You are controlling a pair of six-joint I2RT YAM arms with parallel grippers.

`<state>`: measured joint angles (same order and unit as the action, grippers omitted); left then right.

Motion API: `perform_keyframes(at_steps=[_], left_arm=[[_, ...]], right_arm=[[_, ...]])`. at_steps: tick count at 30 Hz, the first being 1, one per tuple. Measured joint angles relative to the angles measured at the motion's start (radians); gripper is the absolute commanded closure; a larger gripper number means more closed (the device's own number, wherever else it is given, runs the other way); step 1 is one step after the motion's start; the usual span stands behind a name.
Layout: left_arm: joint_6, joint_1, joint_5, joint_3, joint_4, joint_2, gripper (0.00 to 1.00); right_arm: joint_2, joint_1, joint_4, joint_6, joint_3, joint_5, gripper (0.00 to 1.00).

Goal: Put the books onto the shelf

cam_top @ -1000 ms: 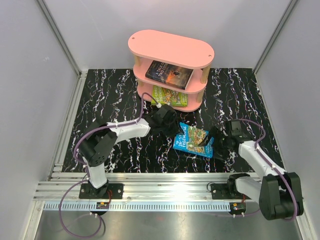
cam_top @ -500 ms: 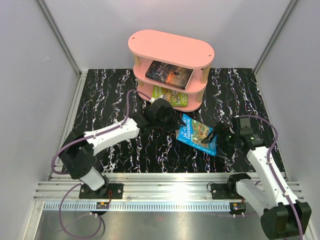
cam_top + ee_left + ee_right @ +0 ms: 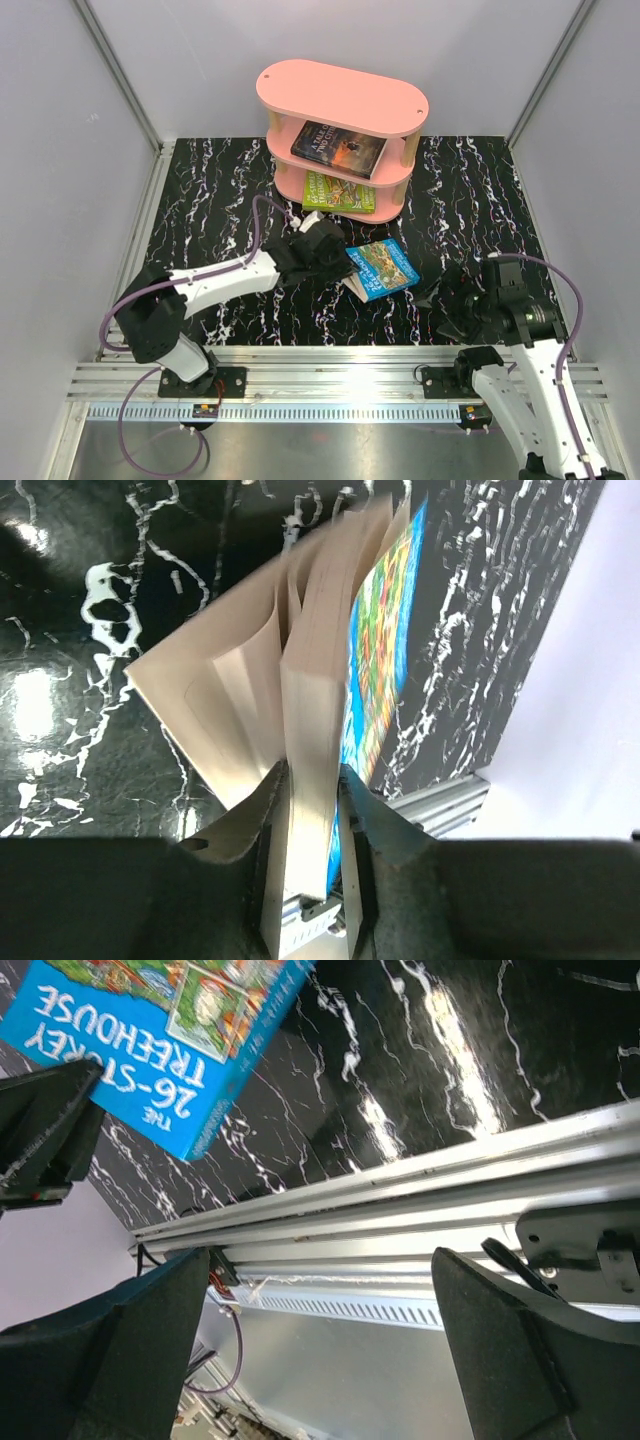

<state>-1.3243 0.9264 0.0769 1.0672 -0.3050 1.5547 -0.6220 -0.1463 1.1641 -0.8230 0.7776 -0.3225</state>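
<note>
My left gripper (image 3: 335,262) is shut on one edge of the blue "26-Storey Treehouse" book (image 3: 383,267). In the left wrist view the book (image 3: 372,650) stands edge-on between my fingers (image 3: 232,825), with a few pages fanned loose to the left. My right gripper (image 3: 445,300) is open and empty, away from the book, at the near right. The right wrist view shows the blue cover (image 3: 170,1020) at upper left and only rail between the wide jaws of that gripper (image 3: 315,1270). The pink shelf (image 3: 340,95) stands at the back, with a dark book (image 3: 338,148) on its middle tier and a green book (image 3: 338,192) on the bottom tier.
The black marbled table top (image 3: 220,200) is bounded by grey walls on three sides. An aluminium rail (image 3: 330,362) runs along the near edge, just below my right gripper. Light wooden posts (image 3: 408,150) hold up the shelf boards.
The right gripper has left the book's right edge and drawn back toward the near right. The left gripper closed further on the book and carried it slightly left, its cover now facing up.
</note>
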Motion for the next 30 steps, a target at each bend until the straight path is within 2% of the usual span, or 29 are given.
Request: perform_keyframes(at_steps=[6,9,12,15,17,20,26,30], left_arm=[[-0.031,0.002,0.018,-0.06,0.029,-0.016,1.0],[-0.04,0.002,0.018,-0.077,0.034,-0.035,1.0],[-0.048,0.002,0.013,-0.098,0.038,-0.071,1.0],[-0.064,0.002,0.004,-0.112,0.037,-0.111,1.0],[-0.074,0.002,-0.006,-0.113,0.038,-0.128,1.0],[-0.092,0.002,-0.024,-0.115,0.046,-0.139,1.0],[-0.103,0.002,-0.067,-0.115,0.054,-0.14,1.0],[-0.114,0.002,-0.079,-0.115,0.061,-0.14,1.0]], right_arm=[[0.105,-0.002,0.046,-0.084,-0.084,-0.018,0.0],[0.217,-0.002,-0.017,-0.206,-0.182,-0.066,0.0],[0.381,-0.003,-0.125,-0.358,-0.293,-0.107,0.0],[0.552,-0.003,-0.159,-0.509,-0.407,-0.113,0.0],[0.588,-0.003,-0.172,-0.585,-0.463,-0.112,0.0],[0.525,-0.003,-0.189,-0.621,-0.476,-0.103,0.0],[0.09,-0.004,-0.3,-0.531,-0.336,-0.058,0.0],[-0.046,-0.005,-0.452,-0.505,-0.278,-0.042,0.0]])
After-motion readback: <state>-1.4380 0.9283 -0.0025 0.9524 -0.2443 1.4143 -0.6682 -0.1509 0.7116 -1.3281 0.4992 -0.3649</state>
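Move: My left hand still holds the blue 26-Storey book by its left, page-side edge, clear of the table. The book's middle is about 7 cm to this hand's right, roughly level with it fore and aft and 3 cm lower. The green book on the lower shelf lies some 19 cm ahead of my left hand, 2 cm left and 5 cm below. From my open right hand, the blue book is about 8 cm ahead, 12 cm left and 4 cm below. Keeping my left-hand grip, I dip slightly, then raise the blue book, ending about 2.5 cm higher and as much back, with a small tilt. My wide-open right hand first draws back and sinks some 6 cm while going left, turning clockwise and rolling its left side up. It then reaches forward about 6 cm, rising a little, towards the book's free right side. ##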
